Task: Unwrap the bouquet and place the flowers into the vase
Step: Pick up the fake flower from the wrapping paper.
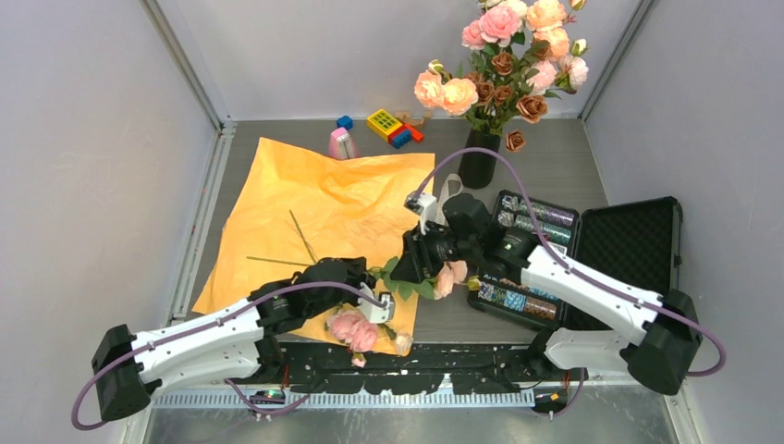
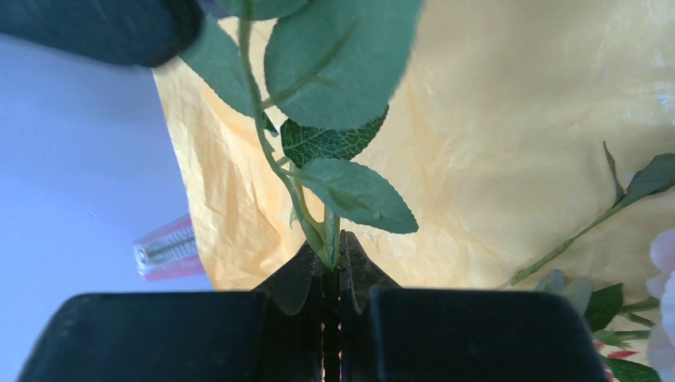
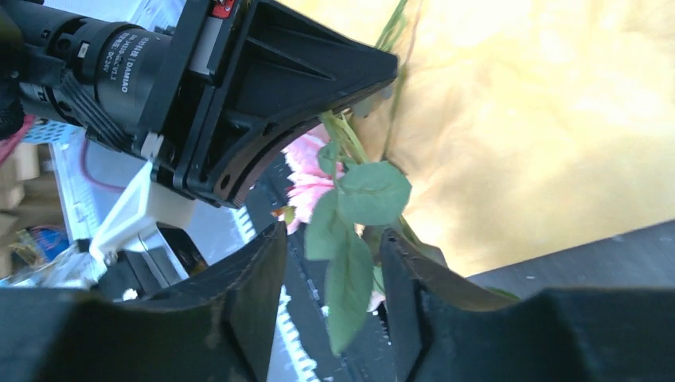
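Note:
The bouquet is unwrapped: its orange paper (image 1: 324, 208) lies spread flat on the table. The black vase (image 1: 479, 159) stands behind it with several pink and peach roses (image 1: 504, 55) in it. My left gripper (image 2: 330, 247) is shut on a thin green flower stem (image 2: 275, 163) with leaves (image 2: 358, 195), above the paper's near right corner (image 1: 379, 301). My right gripper (image 3: 334, 247) is open just to the right (image 1: 407, 268), and the same stem's leaves (image 3: 350, 270) hang between its jaws. Loose pink roses (image 1: 354, 330) lie by the near edge; the held stem's bloom is in the air by the right wrist.
An open black case (image 1: 592, 245) with small parts sits under the right arm. A pink metronome (image 1: 342, 143) and coloured blocks (image 1: 393, 127) stand at the back. The thin bare lower ends of two flower stems show against the paper, one of them the held stem's. A second leafy stem (image 2: 573, 239) lies on the paper.

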Motion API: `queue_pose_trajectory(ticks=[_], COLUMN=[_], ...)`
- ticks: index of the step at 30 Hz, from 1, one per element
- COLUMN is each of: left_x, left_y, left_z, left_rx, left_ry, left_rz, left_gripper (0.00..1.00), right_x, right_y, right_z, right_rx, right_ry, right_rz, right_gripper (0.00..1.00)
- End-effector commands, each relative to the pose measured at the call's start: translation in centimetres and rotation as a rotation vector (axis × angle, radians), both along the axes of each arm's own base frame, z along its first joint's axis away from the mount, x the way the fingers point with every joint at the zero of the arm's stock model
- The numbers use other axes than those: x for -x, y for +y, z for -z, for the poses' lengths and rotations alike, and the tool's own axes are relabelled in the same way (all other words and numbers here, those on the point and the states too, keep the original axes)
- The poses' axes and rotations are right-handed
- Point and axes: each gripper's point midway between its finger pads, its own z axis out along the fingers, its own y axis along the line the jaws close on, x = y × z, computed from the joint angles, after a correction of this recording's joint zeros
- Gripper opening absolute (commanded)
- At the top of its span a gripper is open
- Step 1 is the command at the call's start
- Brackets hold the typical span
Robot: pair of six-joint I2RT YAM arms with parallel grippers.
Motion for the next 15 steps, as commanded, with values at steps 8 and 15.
queue_pose_trajectory(ticks=[8, 15], left_x=[-0.9, -1.5], left_y=[0.6, 0.9], left_z=[-3.8, -5.3], left_rx=[0.316, 0.500], left_ry=[0.172, 0.287], left_rz=[-0.306, -0.449], left_gripper=[0.00, 0.00], right_x=[-3.2, -4.0], right_y=[-3.9, -5.2], right_z=[-7.2, -10.3], right_rx=[-0.143, -0.273], right_ry=[-0.254, -0.293], right_rz=[0.308, 0.435], right_gripper=[0.75, 0.78])
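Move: The left hand already grips the stem of the flower being lifted; the vase this flower is for stands about 25 cm to its right and 26 cm ahead, with its middle some 5 cm lower. The pink roses still on the paper lie about 13 cm back, 4 cm left and 13 cm below. From the right hand, its fingers already part open around the leaves, the peach flower heads are some 11 cm right, about level ahead and 6 cm below. The right hand, done with its hold, goes on opening its fingers wide and backs off from the left gripper, rising about 7 cm while drawing right and a little forward and turning clockwise with its fingers tilting. The left hand keeps the stem pinched and rises a couple of centimetres, rolling nearly 30 degrees, counter-clockwise as seen from above, so that the leafy stem and heads swing forward and up. ##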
